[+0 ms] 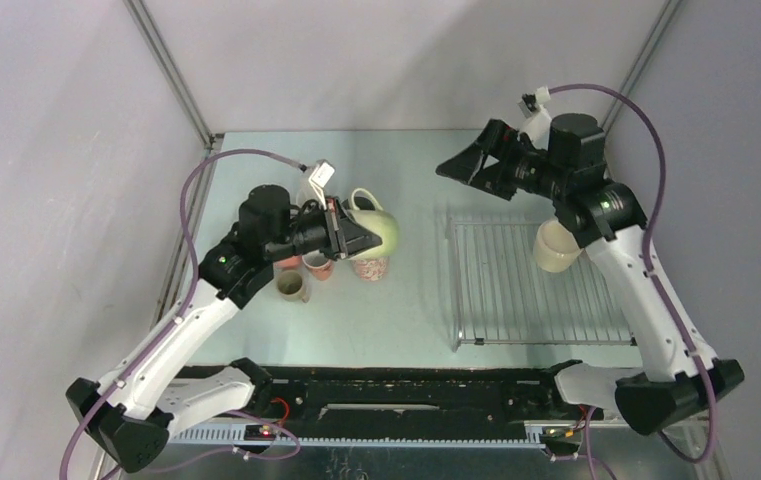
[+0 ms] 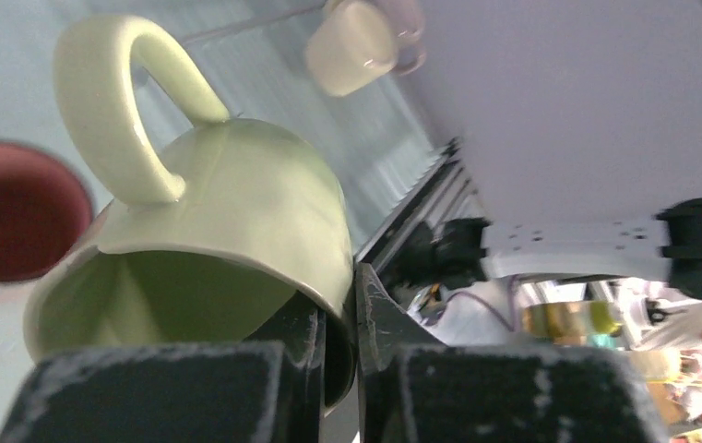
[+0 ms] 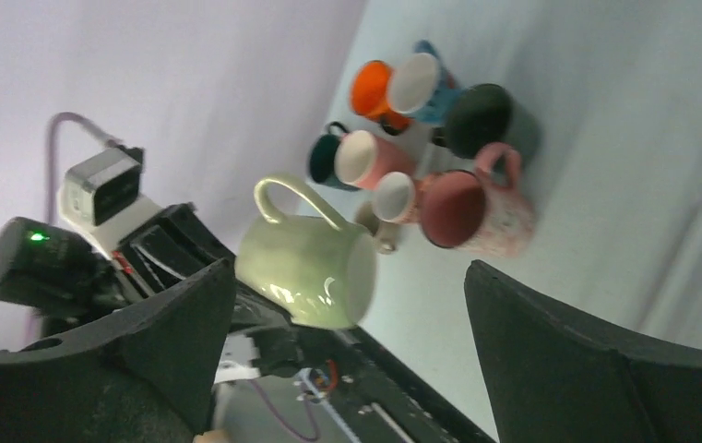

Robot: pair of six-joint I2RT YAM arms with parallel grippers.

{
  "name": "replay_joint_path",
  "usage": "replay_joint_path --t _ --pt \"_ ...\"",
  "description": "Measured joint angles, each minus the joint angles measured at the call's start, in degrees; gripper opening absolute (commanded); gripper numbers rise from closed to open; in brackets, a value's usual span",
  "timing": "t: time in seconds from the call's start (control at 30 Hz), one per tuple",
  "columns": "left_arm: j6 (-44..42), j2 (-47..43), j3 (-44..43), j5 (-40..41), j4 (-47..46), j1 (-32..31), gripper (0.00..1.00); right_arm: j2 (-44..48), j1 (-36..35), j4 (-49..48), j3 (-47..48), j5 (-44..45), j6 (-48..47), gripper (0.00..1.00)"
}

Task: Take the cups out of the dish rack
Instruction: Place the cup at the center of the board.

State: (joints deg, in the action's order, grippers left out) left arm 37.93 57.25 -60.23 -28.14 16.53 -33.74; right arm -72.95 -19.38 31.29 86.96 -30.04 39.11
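Observation:
My left gripper [image 1: 361,238] is shut on the rim of a pale green cup [image 1: 384,228], one finger inside and one outside. In the left wrist view the gripper [image 2: 339,323] holds that cup [image 2: 227,212] tilted on its side, handle up. It hangs over a cluster of cups [image 1: 318,265] on the table's left; the right wrist view shows orange [image 3: 370,88], dark teal [image 3: 481,120] and speckled pink [image 3: 476,208] ones. The dish rack [image 1: 516,290] lies on the right with a cream cup [image 1: 554,248] on it. My right gripper [image 1: 461,160] is open and empty, raised beyond the rack's far left corner.
A lilac cup [image 2: 411,37] sits behind the cream cup [image 2: 351,46] on the rack. The right forearm [image 1: 646,290] crosses the rack's right side. Grey walls close in the table on three sides, and a black rail [image 1: 406,385] runs along the near edge.

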Motion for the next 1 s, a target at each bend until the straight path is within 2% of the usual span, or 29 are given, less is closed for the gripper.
replay_joint_path --t 0.3,0.53,0.73,1.0 --pt "-8.0 -3.6 0.0 11.5 18.9 -1.6 0.0 7.5 -2.4 10.1 -5.6 16.2 -9.1 1.0" --pt "-11.0 -2.3 0.7 22.2 28.3 -6.4 0.0 8.9 -3.5 12.9 -8.9 21.6 -11.8 1.0" --pt "-11.6 2.1 2.9 27.6 31.0 -8.2 0.0 10.8 -3.7 14.2 -10.9 24.6 -13.4 1.0" --pt "-14.4 9.3 4.1 29.6 31.4 -9.3 0.0 13.3 -3.7 14.4 -13.0 27.3 -14.9 1.0"
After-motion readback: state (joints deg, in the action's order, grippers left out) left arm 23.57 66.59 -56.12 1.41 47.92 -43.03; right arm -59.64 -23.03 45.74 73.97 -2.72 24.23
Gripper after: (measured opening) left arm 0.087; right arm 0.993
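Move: The spot on the board for the green cup, held by the left hand, lies about 8 cm to its left, 3 cm back and 27 cm below. Around 24 cm below that hand stand the small brown cup, 17 left and 2 ahead, the small pink cup, 11 left and 7 ahead, and the big pink mug, 8 ahead and 2 right. For the right hand, the cream cup in the rack is roughly 25 cm right, 1 back and 26 below. Still pinching the green cup by its rim, the left hand brings it down almost 20 cm and 7 or 8 cm left towards the gap in front of the small pink cup, its fingers swinging round to point steeply down. The empty right hand, kept wide open, sinks and moves right towards the rack's cream cup, also tilting down. ##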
